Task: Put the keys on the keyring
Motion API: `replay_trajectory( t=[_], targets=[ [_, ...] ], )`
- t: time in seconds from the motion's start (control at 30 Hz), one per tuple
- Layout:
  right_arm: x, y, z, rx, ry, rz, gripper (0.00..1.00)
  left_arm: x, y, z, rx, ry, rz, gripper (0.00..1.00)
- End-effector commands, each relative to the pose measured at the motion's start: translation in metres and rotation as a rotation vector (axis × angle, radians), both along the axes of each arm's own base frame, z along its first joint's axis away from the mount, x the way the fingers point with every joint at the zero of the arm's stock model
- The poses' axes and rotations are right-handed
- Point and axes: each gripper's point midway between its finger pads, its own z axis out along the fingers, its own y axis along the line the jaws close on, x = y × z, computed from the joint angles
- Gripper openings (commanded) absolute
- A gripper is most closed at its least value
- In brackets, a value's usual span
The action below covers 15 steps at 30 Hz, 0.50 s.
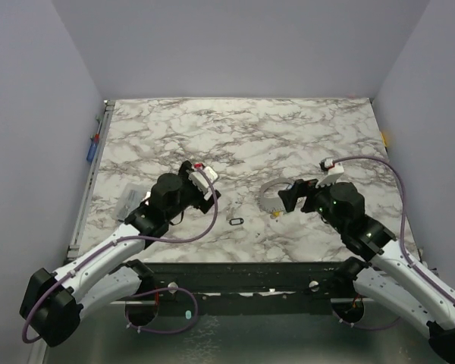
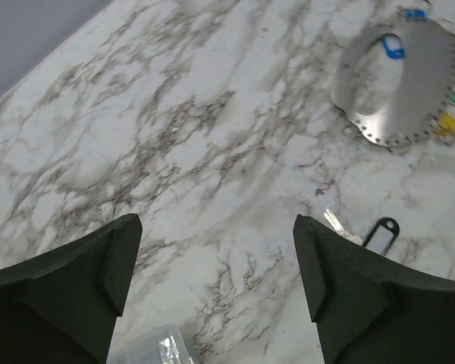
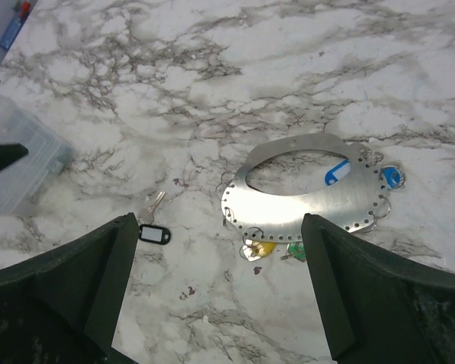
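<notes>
A loose silver key (image 3: 153,203) with a black oval tag (image 3: 155,235) lies flat on the marble; the tag also shows in the top view (image 1: 237,221) and the left wrist view (image 2: 381,231). To its right lies the keyring, a large silvery oval plate (image 3: 311,199) with holes round its rim. Keys with blue (image 3: 337,173), yellow (image 3: 259,248) and green (image 3: 296,249) tags hang from it on small wire rings. My right gripper (image 3: 218,250) is open and empty, just near of the plate. My left gripper (image 2: 216,258) is open and empty, left of the tagged key.
A clear plastic box (image 1: 129,199) lies left of the left arm, and shows at the bottom of the left wrist view (image 2: 148,349). A blue item (image 1: 92,149) sits on the table's left rail. Grey walls close in three sides.
</notes>
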Motion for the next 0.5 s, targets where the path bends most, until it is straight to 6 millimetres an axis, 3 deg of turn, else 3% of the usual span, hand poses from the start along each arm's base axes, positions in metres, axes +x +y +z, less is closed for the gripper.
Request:
replay_trajectory(
  t=[0.0,0.1,0.2,0.47],
  targets=[
    [0.008,-0.025,0.032,-0.034,-0.092,-0.112,1.0,-0.045,-0.059,-0.008,0.116,-0.142,-0.558,0.85],
    [0.007,-0.034,0.044,-0.089,-0.088,-0.131,1.0,-0.054,-0.077,-0.014,0.147,-0.171,-0.721,0.83],
    [0.004,-0.043,0.06,-0.136,-0.097,-0.143,1.0,-0.061,-0.098,-0.022,0.172,-0.171,-0.888,0.72],
    [-0.013,-0.047,0.101,-0.183,-0.153,-0.054,1.0,-0.051,-0.146,-0.046,0.253,-0.097,-1.127,0.64]
  ],
)
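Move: The black-tagged key lies on the table some 10 cm to the right of the left hand, about 8 cm back towards the bases and 18 cm below. The keyring plate is about 24 cm to that hand's right and nearly level with it; the yellow-tagged key is some 22 cm right and 6 cm back. From the right hand, the black-tagged key lies about 15 cm left and 5 cm back, the keyring only some 3 cm ahead, both 18 cm below. Towards the black-tagged key the empty left hand sweeps right about 12 cm while sinking some 4 cm and drawing a little back, swinging clockwise about 50 degrees until its fingers point to the right; they narrow partway but stay open. Meanwhile the right hand, wide open, climbs away from the keyring and drifts right, tipping slightly up. ##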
